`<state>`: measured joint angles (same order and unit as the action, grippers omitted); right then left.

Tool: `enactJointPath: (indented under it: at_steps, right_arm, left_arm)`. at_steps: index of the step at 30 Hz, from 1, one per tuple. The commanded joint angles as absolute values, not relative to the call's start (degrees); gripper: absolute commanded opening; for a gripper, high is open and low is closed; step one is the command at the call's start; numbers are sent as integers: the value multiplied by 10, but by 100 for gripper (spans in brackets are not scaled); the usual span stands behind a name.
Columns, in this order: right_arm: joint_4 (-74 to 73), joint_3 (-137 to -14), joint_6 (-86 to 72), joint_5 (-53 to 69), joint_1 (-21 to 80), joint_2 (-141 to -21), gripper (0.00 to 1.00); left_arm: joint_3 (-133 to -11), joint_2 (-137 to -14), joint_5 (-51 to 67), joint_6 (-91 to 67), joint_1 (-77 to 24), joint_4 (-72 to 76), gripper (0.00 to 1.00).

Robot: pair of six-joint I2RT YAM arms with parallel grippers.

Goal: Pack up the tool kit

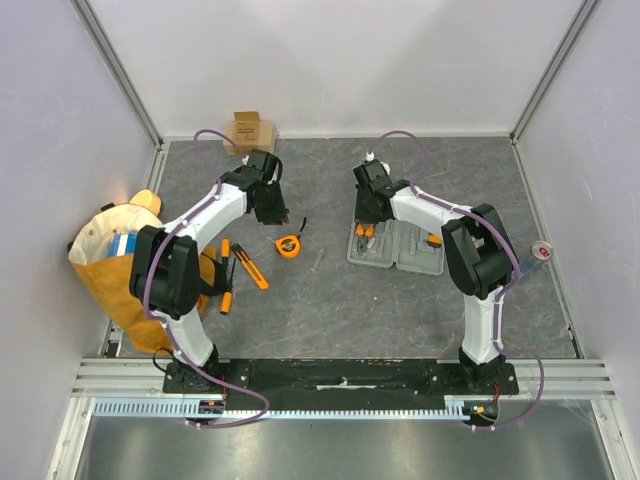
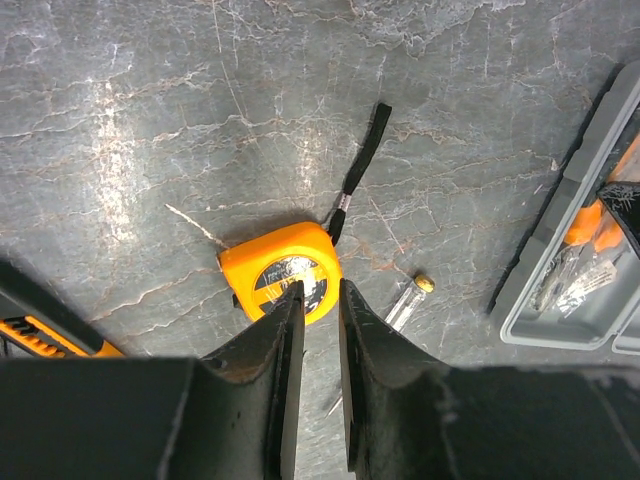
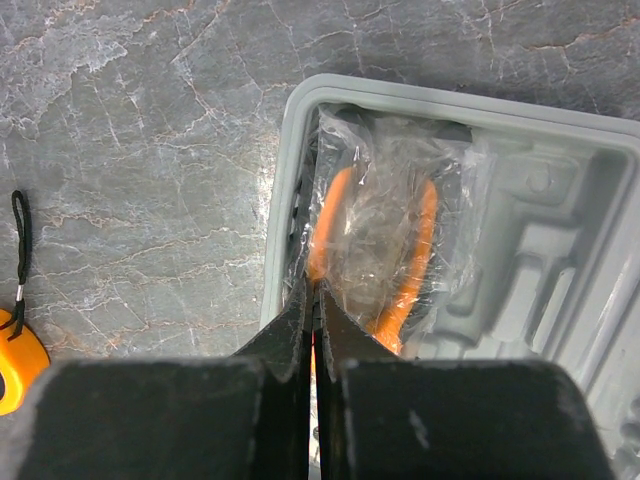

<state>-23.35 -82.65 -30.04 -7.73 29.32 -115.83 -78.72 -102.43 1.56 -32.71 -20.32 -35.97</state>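
The grey tool case (image 1: 400, 250) lies open on the table right of centre. My right gripper (image 1: 367, 222) is over its left half. In the right wrist view the jaws (image 3: 313, 292) are shut above the plastic-wrapped orange-handled pliers (image 3: 375, 240), which lie in the case tray (image 3: 540, 200). The orange tape measure (image 1: 288, 245) lies on the table with its black strap (image 2: 362, 160) stretched out. My left gripper (image 1: 273, 208) hovers just behind the tape measure (image 2: 280, 275), and its jaws (image 2: 320, 295) are a narrow gap apart and empty.
Orange-and-black tools (image 1: 248, 268) lie left of the tape measure. A clear-handled screwdriver (image 2: 405, 305) lies beside it. A yellow-orange bag (image 1: 105, 265) stands at the left edge. A brown cardboard box (image 1: 250, 130) is at the back wall. A small roll (image 1: 541, 251) is at the right.
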Motion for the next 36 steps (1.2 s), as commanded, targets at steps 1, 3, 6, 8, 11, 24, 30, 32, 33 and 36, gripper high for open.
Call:
enactJointPath:
  at_steps: [1, 3, 6, 8, 11, 24, 30, 32, 33, 36]
  right_arm:
    - [-323, -799, -316, -70, 298, -1217, 0]
    - [-329, -825, -316, -81, 298, -1208, 0]
    - [-329, -875, -313, -98, 298, -1185, 2]
    - [-330, -909, -314, -114, 298, -1171, 7]
    - [-331, -958, -310, -128, 297, -1151, 15]
    - [-323, -890, -266, -135, 328, -1052, 35]
    - [-303, -824, -270, -143, 379, -1014, 39]
    - [-301, -819, -272, -142, 410, -1013, 42]
    - [-301, -817, -274, -142, 430, -1013, 45]
    - [-298, -804, -305, -138, 484, -1019, 54]
  left_arm:
    - [-785, -980, 5, -338, -196, -356, 26]
    - [-785, -976, 4, -337, -195, -357, 26]
    - [-786, -969, 2, -335, -193, -359, 27]
    - [-785, -967, 3, -334, -193, -360, 27]
    - [-781, -964, 3, -332, -192, -366, 30]
    - [-744, -907, -33, -331, -176, -371, 40]
    - [-714, -843, -48, -335, -168, -371, 43]
    - [-702, -811, -56, -337, -165, -371, 45]
    - [-697, -794, -61, -338, -167, -372, 46]
    - [-678, -747, -70, -338, -166, -374, 47]
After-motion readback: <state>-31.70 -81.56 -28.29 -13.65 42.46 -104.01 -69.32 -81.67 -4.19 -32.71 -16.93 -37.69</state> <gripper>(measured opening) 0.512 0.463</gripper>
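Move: The right gripper's shut tips sit on the bagged pliers in the grey case. From them the clear-handled screwdriver lies about 9 cm left and 10 cm back, 2 cm lower; the tape measure is some 13 cm left and 5 cm back. The left gripper hangs about 7 cm above the tape measure; from it the orange knife is some 6 cm left and 6 cm back, and the orange-handled screwdriver about 5 cm left of the knife and 3 cm farther out. Lift the right gripper's closed tips off the bagged pliers, rising about 10 cm and opening to roughly half as you go, then swing back and left out of the case towards the clear-handled screwdriver, sinking slightly. Meanwhile raise the left gripper some 7 cm off the tape measure and draw it left, then back, towards above the knife, opening wider and tilting its fingers forward. ##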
